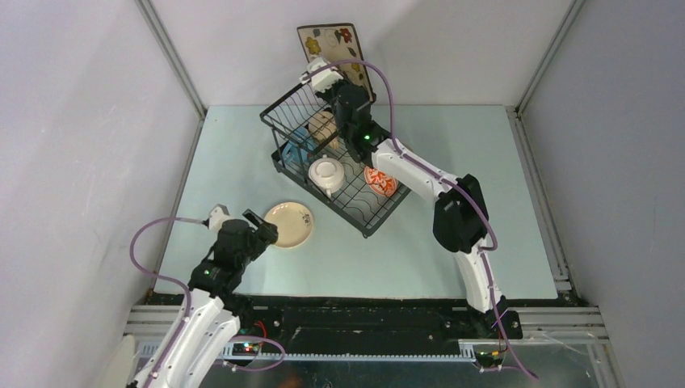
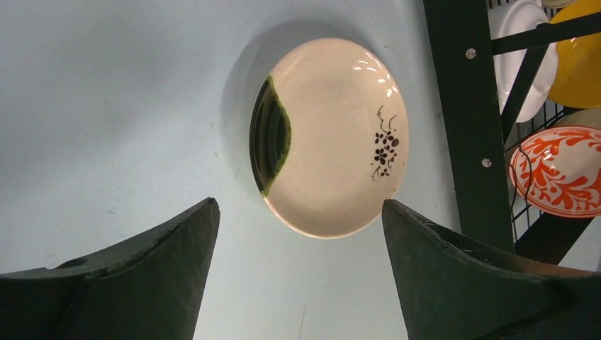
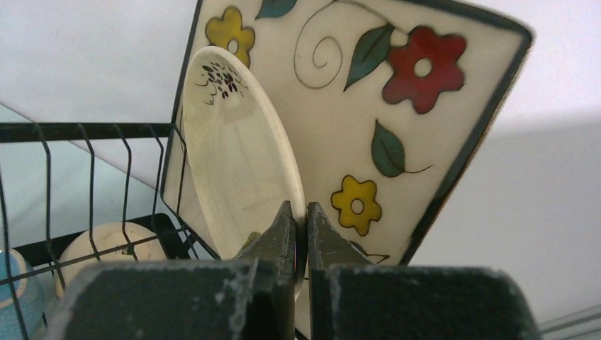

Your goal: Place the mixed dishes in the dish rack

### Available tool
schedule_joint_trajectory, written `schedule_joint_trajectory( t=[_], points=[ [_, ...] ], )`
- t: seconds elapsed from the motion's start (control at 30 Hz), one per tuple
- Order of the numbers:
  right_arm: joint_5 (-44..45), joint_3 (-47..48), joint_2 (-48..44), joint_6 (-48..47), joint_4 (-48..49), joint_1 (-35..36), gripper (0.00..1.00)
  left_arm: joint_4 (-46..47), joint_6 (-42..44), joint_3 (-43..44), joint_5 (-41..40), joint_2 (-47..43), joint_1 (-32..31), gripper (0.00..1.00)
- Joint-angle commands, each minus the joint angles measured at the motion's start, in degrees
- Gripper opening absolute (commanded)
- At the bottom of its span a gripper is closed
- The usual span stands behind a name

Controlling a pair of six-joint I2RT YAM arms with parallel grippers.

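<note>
The black wire dish rack (image 1: 367,212) stands mid-table. It holds a white two-handled bowl (image 1: 327,174), a red-patterned bowl (image 1: 380,179), a blue mug (image 1: 299,141) and a beige mug (image 1: 323,125). A square floral plate (image 3: 397,106) stands upright at its far end. My right gripper (image 3: 298,209) is shut on the rim of a cream round plate (image 3: 241,163), held on edge just in front of the floral plate. A second cream round plate (image 2: 329,134) lies flat on the table. My left gripper (image 2: 299,205) is open just short of it, touching nothing.
In the left wrist view the rack's frame (image 2: 471,120) rises right of the flat plate, with an orange-yellow bowl (image 2: 577,53) and the red-patterned bowl (image 2: 560,170) behind it. White walls enclose the table on three sides.
</note>
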Motion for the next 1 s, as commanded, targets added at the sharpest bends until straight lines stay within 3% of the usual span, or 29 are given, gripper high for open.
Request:
schedule_joint_trajectory(
  t=[0.0, 0.4, 0.47, 0.5, 0.53, 0.63, 0.67, 0.7, 0.97],
  points=[
    [-2.4, 1.6, 1.3, 0.8, 1.8, -0.7, 0.0, 5.1, -3.0, -0.5, -0.4, 2.7, 0.2, 0.91],
    [-7.5, -0.4, 1.6, 7.2, -2.1, -1.7, 0.01, 7.3, -4.1, -3.4, 1.1, 4.8, 2.0, 0.91],
    [-7.6, -0.1, 1.7, 7.3, -2.5, -1.7, 0.12, 7.7, -4.1, -3.8, 1.4, 5.1, 2.4, 0.91],
    [-7.6, 0.0, 1.8, 7.3, -3.0, -1.7, 0.29, 7.9, -4.2, -4.0, 1.6, 5.4, 2.5, 0.91],
    [-7.5, 0.4, 1.6, 7.3, -3.3, -1.7, 0.39, 8.2, -4.2, -4.0, 1.7, 5.5, 2.7, 0.91],
    [-6.8, 0.7, 0.7, 7.2, -3.2, -1.4, 0.46, 8.7, -4.2, -4.3, 2.0, 6.6, 2.9, 0.91],
    [-6.5, 0.7, 0.0, 7.1, -3.1, -1.1, 0.59, 9.0, -4.3, -4.3, 2.0, 6.7, 3.0, 0.91],
    [-6.1, 0.7, -0.5, 6.8, -2.9, -0.9, 0.63, 9.1, -4.3, -4.3, 2.0, 7.0, 3.0, 0.91],
    [-2.2, -1.7, -6.7, 5.4, -2.5, 2.0, 0.68, 10.4, -5.4, -5.5, 1.7, 7.5, 3.3, 0.89]
  ],
)
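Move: The right hand holds a small round plate by its rim; its place in the rack's upper tier lies about 4 cm ahead, 2 cm left and 6 cm below. From that hand the flowered square plate is 7 cm ahead, 1 cm left and 3 cm up; the tan mug is 2 cm right, level fore-and-aft, 17 cm below. The other round plate lies some 5 cm ahead, 4 cm right and 6 cm below the open left hand; the white cup is 15 cm ahead, 14 cm right. The right hand lowers the held plate about 4 cm and slightly forward into the upper tier beside the flowered square plate, tipping a little down, then opens its fingers wide to let go and begins easing back and left, rising slightly. Meanwhile the left hand, fingers staying wide open, sinks about 3 cm towards the round plate on the table, without closing on it. ##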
